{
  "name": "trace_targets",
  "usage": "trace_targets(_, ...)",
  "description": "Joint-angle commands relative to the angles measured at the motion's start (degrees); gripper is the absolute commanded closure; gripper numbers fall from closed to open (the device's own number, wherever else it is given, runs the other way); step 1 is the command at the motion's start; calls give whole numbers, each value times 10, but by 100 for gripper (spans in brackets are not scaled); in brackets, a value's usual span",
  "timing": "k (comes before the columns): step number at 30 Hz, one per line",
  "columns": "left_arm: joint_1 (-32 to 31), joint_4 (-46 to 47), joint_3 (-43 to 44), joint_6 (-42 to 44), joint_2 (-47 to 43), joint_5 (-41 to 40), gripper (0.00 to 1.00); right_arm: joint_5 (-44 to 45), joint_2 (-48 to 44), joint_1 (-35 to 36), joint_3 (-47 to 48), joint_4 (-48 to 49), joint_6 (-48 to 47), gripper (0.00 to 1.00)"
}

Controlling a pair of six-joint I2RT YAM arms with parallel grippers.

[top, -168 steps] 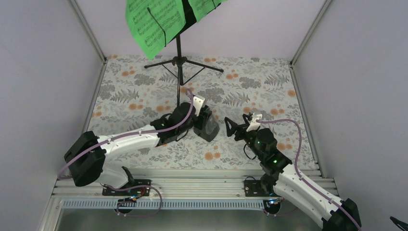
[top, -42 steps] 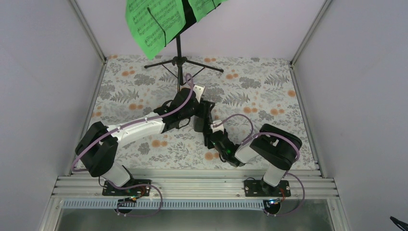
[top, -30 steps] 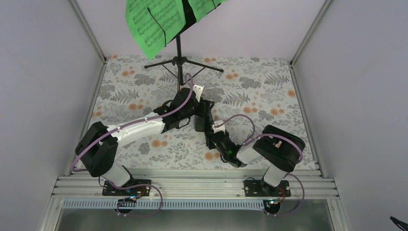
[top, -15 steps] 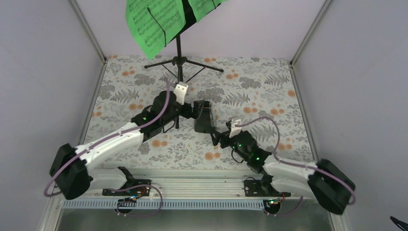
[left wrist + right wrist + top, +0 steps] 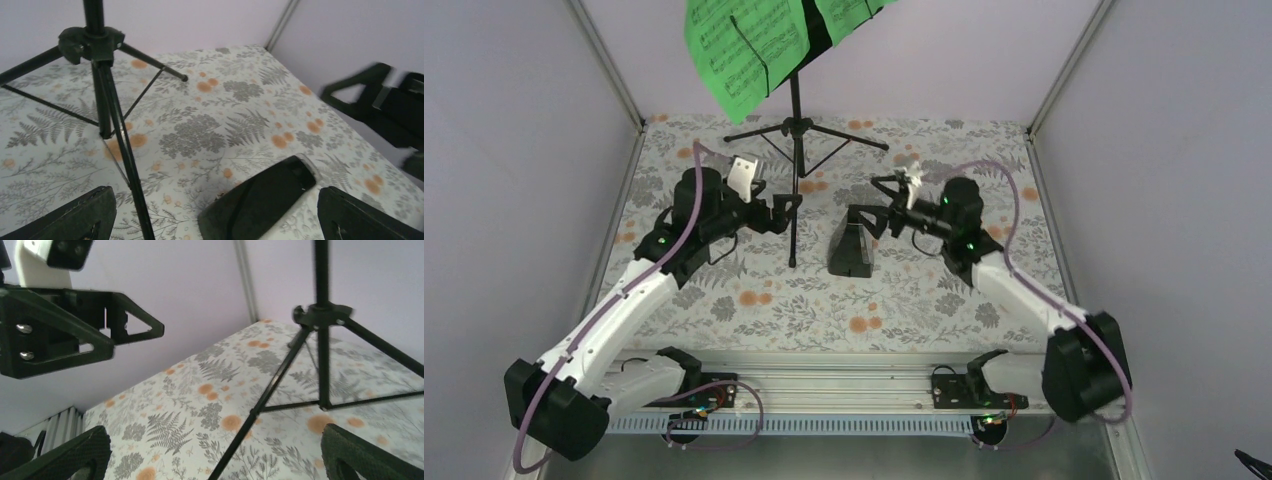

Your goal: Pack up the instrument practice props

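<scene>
The black tripod music stand (image 5: 796,128) stands at the back of the floral mat, with bright green music sheets (image 5: 744,50) on its desk. Its hub also shows in the left wrist view as the stand (image 5: 95,42) and in the right wrist view as the stand (image 5: 322,315). The dark pyramid metronome (image 5: 849,250) sits on the mat in the middle, free of both grippers. My left gripper (image 5: 786,204) hovers open left of the stand's front leg. My right gripper (image 5: 871,203) hovers open just above and behind the metronome. The metronome (image 5: 260,202) lies low between the left gripper (image 5: 215,200) fingers' view.
Pale walls with aluminium corner posts (image 5: 614,85) close in the mat on three sides. A metal rail (image 5: 824,385) with both arm bases runs along the near edge. The tripod's front leg (image 5: 793,235) reaches between the two grippers.
The left gripper has opened and let go of the metronome. The left arm pulled back left and the right arm swung up; the metronome stays on the mat.
</scene>
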Motion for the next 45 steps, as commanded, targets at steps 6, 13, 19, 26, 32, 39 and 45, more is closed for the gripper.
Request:
trace_targets(6,74,-69,5,30,-47,123,0,-170,173,-4,142,-160,-142,2)
trace_targets(13,96,-61,-17,31,-37,143,0,-189,204,-2,126,-174,-162,20)
trace_targets(19,104,-35,-31,14,-35,173,0,-158,220,16,123,-166,-159,25)
trace_targets(26,110,-27,-49,14,-50,190,0,17,161,31,50,-92,-122,37)
trace_targets(32,114,-42,-53,20,-63,186,0,236,78,32,-16,-64,-77,47)
trace_targets(39,117,-28,-72,-1,-87,168,0,480,44,3,-43,-118,-33,43)
trace_targets(45,127,0,-93,-39,-116,149,0,510,43,-80,-46,-136,-5,42)
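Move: The metronome stands upright about 4 cm left and 1 cm ahead of the open right hand, its middle some 16 cm below. The foot of the music stand's near leg rests about 15 cm left of the metronome and 2 cm nearer the base, roughly 27 cm below the right hand. From the left hand the metronome lies about 14 cm to the right, 1 cm ahead and 17 cm down. Left backing off, right hand sinks some 10 cm, pinches the metronome's top and carries it rightward, forward, clockwise. ##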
